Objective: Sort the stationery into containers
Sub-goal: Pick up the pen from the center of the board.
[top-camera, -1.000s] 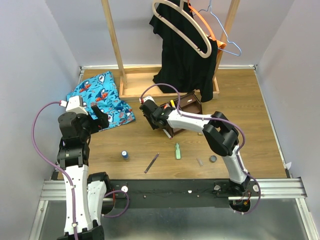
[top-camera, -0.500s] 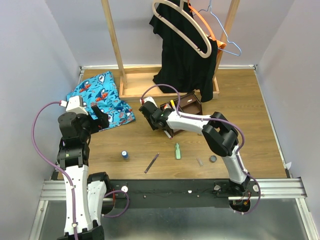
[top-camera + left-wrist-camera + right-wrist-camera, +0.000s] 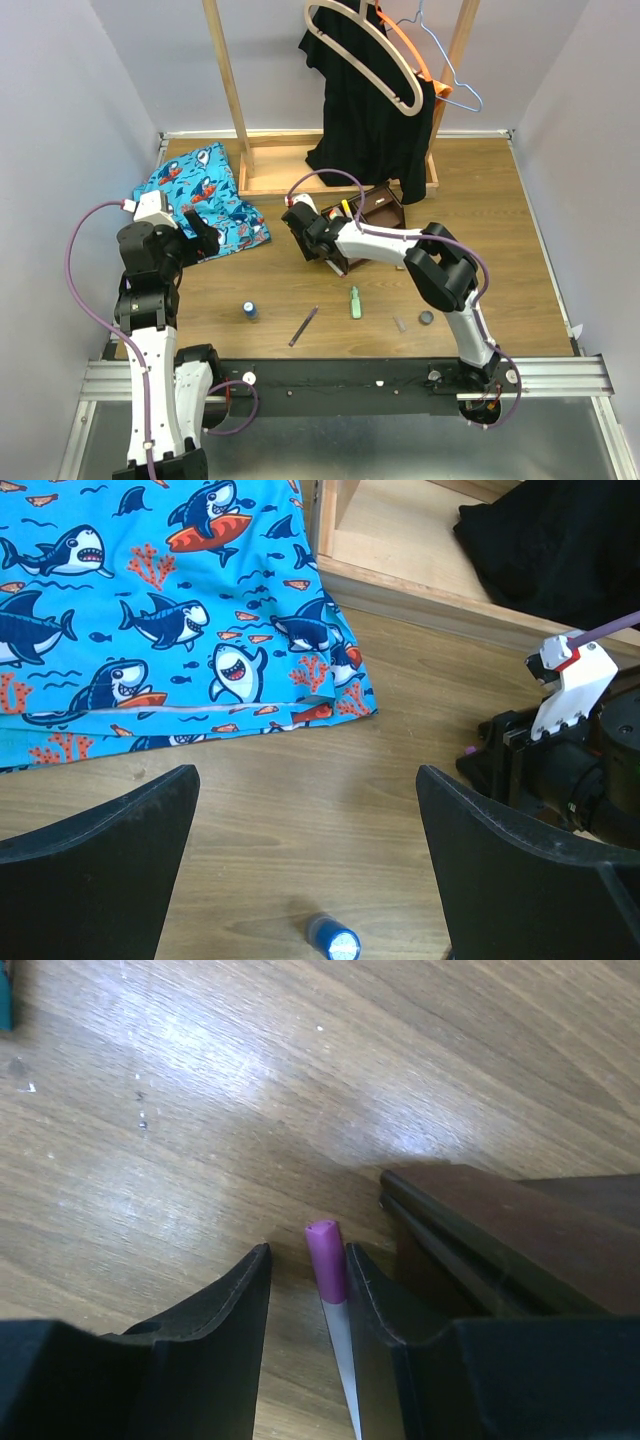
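Note:
My right gripper [image 3: 305, 1260] is open and low over the table, just left of the dark brown organizer [image 3: 500, 1230]. A pink-capped marker [image 3: 326, 1258] with a white body stands between its fingers. It leans on the right finger, with a gap to the left one. In the top view the right gripper [image 3: 303, 240] sits at the left corner of the organizer [image 3: 378, 210]. Orange and yellow markers [image 3: 345, 208] stick up from the organizer. On the table lie a blue bottle [image 3: 249, 310], purple pen [image 3: 304, 325], green marker [image 3: 354, 302], tan eraser [image 3: 400, 323] and dark disc [image 3: 426, 318]. My left gripper [image 3: 310, 830] hangs wide open by the front edge of the shark-print cloth.
A blue shark-print cloth [image 3: 200, 195] lies at the back left. The light wooden rack base [image 3: 290, 170] carries a black garment [image 3: 370, 120] on hangers just behind the organizer. Grey walls close in both sides of the table.
The right gripper has edged slightly away from the near edge and its jaws have parted a little around the pink marker. The left arm has not moved.

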`<act>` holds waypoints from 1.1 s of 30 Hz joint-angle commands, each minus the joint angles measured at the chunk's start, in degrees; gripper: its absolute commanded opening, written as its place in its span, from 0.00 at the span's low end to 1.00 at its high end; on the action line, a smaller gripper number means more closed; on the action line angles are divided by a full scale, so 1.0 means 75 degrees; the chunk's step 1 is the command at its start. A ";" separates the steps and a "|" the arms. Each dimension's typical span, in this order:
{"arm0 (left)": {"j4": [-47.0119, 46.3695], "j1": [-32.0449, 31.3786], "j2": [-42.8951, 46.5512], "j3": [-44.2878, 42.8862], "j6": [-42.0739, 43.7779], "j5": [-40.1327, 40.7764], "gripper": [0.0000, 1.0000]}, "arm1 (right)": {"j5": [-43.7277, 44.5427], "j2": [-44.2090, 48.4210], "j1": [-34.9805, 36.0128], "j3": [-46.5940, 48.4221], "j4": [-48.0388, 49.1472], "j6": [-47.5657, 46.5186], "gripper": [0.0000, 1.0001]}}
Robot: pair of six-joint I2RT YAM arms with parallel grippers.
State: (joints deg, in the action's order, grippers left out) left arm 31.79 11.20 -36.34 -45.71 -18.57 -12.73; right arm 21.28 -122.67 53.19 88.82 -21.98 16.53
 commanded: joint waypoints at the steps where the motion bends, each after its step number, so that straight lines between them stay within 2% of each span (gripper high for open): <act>1: -0.0184 0.0053 0.0017 -0.0022 -0.0102 -0.0236 0.99 | -0.0961 -0.0062 -0.0084 -0.0147 -0.0117 -0.0118 0.44; 10: -0.0196 0.0065 0.0099 0.0001 -0.0103 -0.0248 0.99 | -0.1278 0.0184 -0.0072 -0.0252 -0.0117 -0.0610 0.40; 14: -0.0208 0.0077 0.0169 0.0025 -0.0102 -0.0224 0.99 | -0.1279 0.0278 -0.0049 -0.0416 -0.0279 -0.1020 0.30; 19: -0.0266 0.0100 0.0251 0.0130 -0.0149 -0.0248 0.99 | -0.1360 0.0372 -0.0049 -0.0709 -0.0538 -0.1384 0.27; 20: -0.0278 0.0112 0.0274 0.0142 -0.0161 -0.0259 0.99 | -0.1430 0.0360 -0.0049 -0.0709 -0.0573 -0.1477 0.21; 22: -0.0301 0.0124 0.0298 0.0177 -0.0196 -0.0283 0.99 | -0.1815 0.0279 -0.0049 -0.0674 -0.0632 -0.1770 0.14; 23: -0.0301 0.0124 0.0310 0.0177 -0.0196 -0.0283 0.99 | -0.2003 0.0267 -0.0049 -0.0523 -0.0737 -0.1899 0.07; 25: -0.0301 0.0135 0.0310 0.0154 -0.0196 -0.0306 0.99 | -0.2413 0.0266 -0.0037 -0.0405 -0.0726 -0.2017 0.01; 30: -0.0231 0.0135 0.0135 -0.0057 -0.0114 -0.0283 0.99 | -0.3188 0.0465 -0.0002 0.0507 -0.0680 -0.2053 0.01; 33: -0.0243 0.0124 -0.0041 -0.0174 -0.0079 -0.0306 0.99 | -0.3809 0.0839 -0.0002 0.0720 -0.0200 -0.2134 0.01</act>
State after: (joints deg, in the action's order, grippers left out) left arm 30.72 11.68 -35.40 -45.21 -19.55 -13.72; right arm 1.65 -120.20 52.62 89.25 -25.47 2.48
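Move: The pen lies on the table almost under the right gripper: its purple end is right at the half-open fingertips, nearly against one of them, and its middle is about 3 cm back and 3 cm right, 1 cm lower. The brown holder stands close by, its middle 10 cm right and 3 cm ahead; the green bottle is roughly 13 cm back and 8 cm right. From the left hand the pen is some 28 cm right, 5 cm ahead and 22 cm down. Keep the right fingers low over the pen's purple end and draw them back, shutting them fully so the tips pinch the pen just behind that end. Go on back, about 4 cm in all and 2 cm left, away from the holder, turning the hand some 20 degrees counter-clockwise; rise about 1 cm only at the very end. ##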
